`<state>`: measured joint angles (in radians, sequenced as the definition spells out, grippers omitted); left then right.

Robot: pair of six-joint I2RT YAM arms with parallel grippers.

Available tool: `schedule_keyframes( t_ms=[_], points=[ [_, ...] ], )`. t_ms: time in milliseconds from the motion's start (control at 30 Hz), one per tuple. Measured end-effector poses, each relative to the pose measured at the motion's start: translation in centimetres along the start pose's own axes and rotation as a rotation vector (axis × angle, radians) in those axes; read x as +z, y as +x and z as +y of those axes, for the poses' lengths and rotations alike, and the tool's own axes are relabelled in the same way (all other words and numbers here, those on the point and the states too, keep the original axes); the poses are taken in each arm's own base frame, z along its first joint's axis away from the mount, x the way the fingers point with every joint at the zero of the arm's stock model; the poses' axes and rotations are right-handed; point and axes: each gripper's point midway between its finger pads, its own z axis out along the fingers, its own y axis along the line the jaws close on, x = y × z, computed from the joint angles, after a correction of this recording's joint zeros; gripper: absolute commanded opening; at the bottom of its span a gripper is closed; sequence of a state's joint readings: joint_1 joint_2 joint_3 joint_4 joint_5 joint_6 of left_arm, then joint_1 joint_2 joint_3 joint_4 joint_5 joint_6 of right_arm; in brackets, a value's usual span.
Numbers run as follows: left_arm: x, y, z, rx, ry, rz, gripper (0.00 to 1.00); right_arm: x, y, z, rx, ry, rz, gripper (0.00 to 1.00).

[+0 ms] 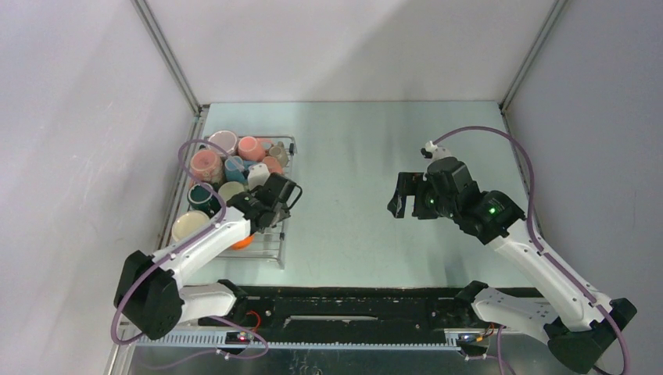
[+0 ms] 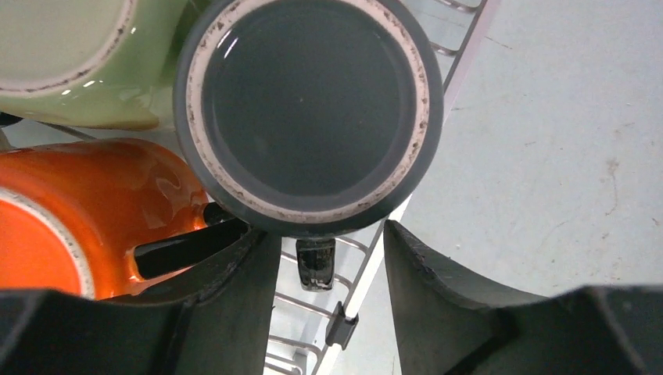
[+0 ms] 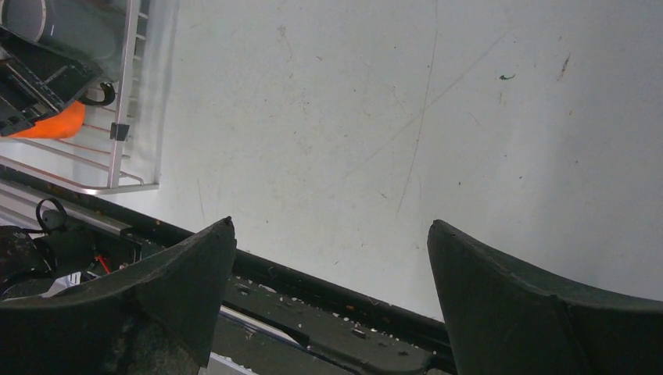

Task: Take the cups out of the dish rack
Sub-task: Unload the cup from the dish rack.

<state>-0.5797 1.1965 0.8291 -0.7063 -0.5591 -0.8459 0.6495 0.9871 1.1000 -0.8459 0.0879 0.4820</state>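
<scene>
The dish rack (image 1: 277,248) stands at the left of the table with several cups in it: pink (image 1: 207,164), cream (image 1: 190,225), dark green (image 1: 202,197), orange (image 1: 242,241). My left gripper (image 1: 275,197) hangs over the rack's right side. In the left wrist view a dark grey cup (image 2: 313,101) takes up the upper middle of the frame. Its handle (image 2: 317,264) sits between the fingers of my left gripper (image 2: 327,233), with a gap on each side. An orange cup (image 2: 94,195) lies at the left finger, a pale green one (image 2: 70,55) behind it. My right gripper (image 1: 403,200) is open and empty over bare table.
The rack's wire rim (image 2: 367,273) runs just under the left jaws. In the right wrist view the rack (image 3: 117,133) and the orange cup (image 3: 51,125) show at far left. A black rail (image 1: 352,301) lines the near edge. Grey walls close in the table.
</scene>
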Motion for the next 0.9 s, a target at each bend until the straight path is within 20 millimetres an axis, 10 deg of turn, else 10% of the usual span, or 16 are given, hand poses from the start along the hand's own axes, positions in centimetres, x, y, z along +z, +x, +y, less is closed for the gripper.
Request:
schedule_keyframes(
  t_ms=[900],
  points=[
    [1.7, 1.5, 0.4, 0.016, -0.031, 0.023, 0.01, 0.4, 0.4, -0.1, -0.001, 0.003, 0.012, 0.99]
  ],
)
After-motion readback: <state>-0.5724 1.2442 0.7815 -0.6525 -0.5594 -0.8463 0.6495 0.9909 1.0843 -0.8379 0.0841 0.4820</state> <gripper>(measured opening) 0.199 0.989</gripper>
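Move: The gray cup stands upside down in the rack. Its black handle is right under the left hand's open fingers, about 2 cm below, and the cup's middle lies some 5 cm ahead, 2 cm to the left and 3 cm lower. The orange cup is about 9 cm to the left of the hand and 2 cm back; the green cup is some 10 cm left and 8 cm ahead. From the right hand, the gray cup lies roughly 36 cm left, 6 cm ahead and 15 cm below. The left hand sinks about 2.5 cm, almost straight down and slowing, with its fingers tilted forward and the wrist hardly turning, so that they straddle the gray cup's black handle just on the near side of the cup's body. The half-open fingers narrow on the way down and keep closing after the hand has come to rest, until they pinch the handle from both sides. ##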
